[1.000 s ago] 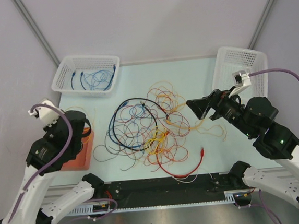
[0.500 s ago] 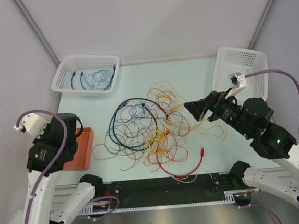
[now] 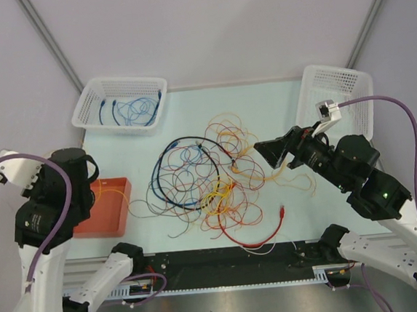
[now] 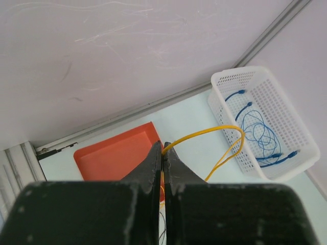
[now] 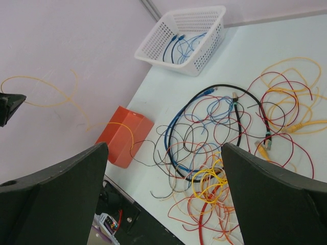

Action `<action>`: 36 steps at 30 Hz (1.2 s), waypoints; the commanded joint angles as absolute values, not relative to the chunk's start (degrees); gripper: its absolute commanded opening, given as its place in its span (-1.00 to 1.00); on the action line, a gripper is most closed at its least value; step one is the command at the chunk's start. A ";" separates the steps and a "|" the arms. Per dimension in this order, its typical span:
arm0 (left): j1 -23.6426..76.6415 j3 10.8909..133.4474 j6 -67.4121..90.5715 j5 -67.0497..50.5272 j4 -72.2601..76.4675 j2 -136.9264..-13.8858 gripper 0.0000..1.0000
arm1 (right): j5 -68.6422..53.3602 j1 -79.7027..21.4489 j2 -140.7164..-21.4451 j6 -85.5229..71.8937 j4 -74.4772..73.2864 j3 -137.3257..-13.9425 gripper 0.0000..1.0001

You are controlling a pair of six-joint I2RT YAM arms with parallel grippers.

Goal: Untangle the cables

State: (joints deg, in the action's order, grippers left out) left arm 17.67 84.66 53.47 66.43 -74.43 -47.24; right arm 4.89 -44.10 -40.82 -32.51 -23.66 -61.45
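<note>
The cables (image 3: 210,174) lie tangled mid-table: thin red, blue, yellow, orange and black loops, also in the right wrist view (image 5: 225,138). My left gripper (image 4: 163,148) is raised at the table's left edge, shut on a thin yellow cable (image 4: 214,131) that loops out from its tips. Its closed tip (image 5: 20,98) also shows in the right wrist view, the yellow cable (image 5: 48,104) trailing down towards the orange tray (image 5: 122,135). My right gripper (image 3: 270,150) hovers over the tangle's right side, open and empty, fingers (image 5: 51,199) wide apart.
An orange tray (image 3: 103,209) sits at the left front. A white basket (image 3: 114,126) at the back left holds blue cables. Another white basket (image 3: 337,79) stands at the back right. A thick red cable (image 3: 262,231) curls near the front edge.
My left arm has lifted and swung left, off the orange tray, drawing the yellow cable up with it. My right gripper has crept slightly left, still open.
</note>
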 commanded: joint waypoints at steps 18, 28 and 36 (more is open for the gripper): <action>20.57 74.19 36.56 32.39 -42.05 -40.79 -1.00 | 2.73 -44.91 -43.33 -33.13 -20.74 -57.66 0.99; 28.18 75.75 40.62 -4.07 -21.53 -45.53 -1.00 | 2.55 -45.97 -44.83 -33.49 -19.86 -56.78 1.00; 30.23 77.27 37.27 0.01 -23.03 -45.88 -1.00 | 3.69 -46.49 -44.56 -33.75 -20.30 -56.69 1.00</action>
State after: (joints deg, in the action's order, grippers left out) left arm 29.89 77.14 38.98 1.50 -27.05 -47.07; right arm 3.09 -46.02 -45.32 -33.01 -22.33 -56.36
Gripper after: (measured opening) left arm 0.008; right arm 0.994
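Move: The left gripper already holds the yellow cable, high at the left side. The open right gripper waits about 55 cm to its right, roughly level with it in reach and height. The red bin is some 35 cm below the left hand and 4 cm farther out; the cable tangle's middle is about 34 cm right, 11 cm ahead and 37 cm down. From the right hand, the yellow cable's held part is about 55 cm left, level in reach and height. Keep the left fingers shut on the yellow cable and lift about 4 cm, then swing the hand some 26 cm right and a little forward, dipping before climbing again, towards the right gripper. Turn the wrist nearly 80 degrees clockwise as it goes. Meanwhile lower the open right gripper 5 to 6 cm, easing it slightly left. ##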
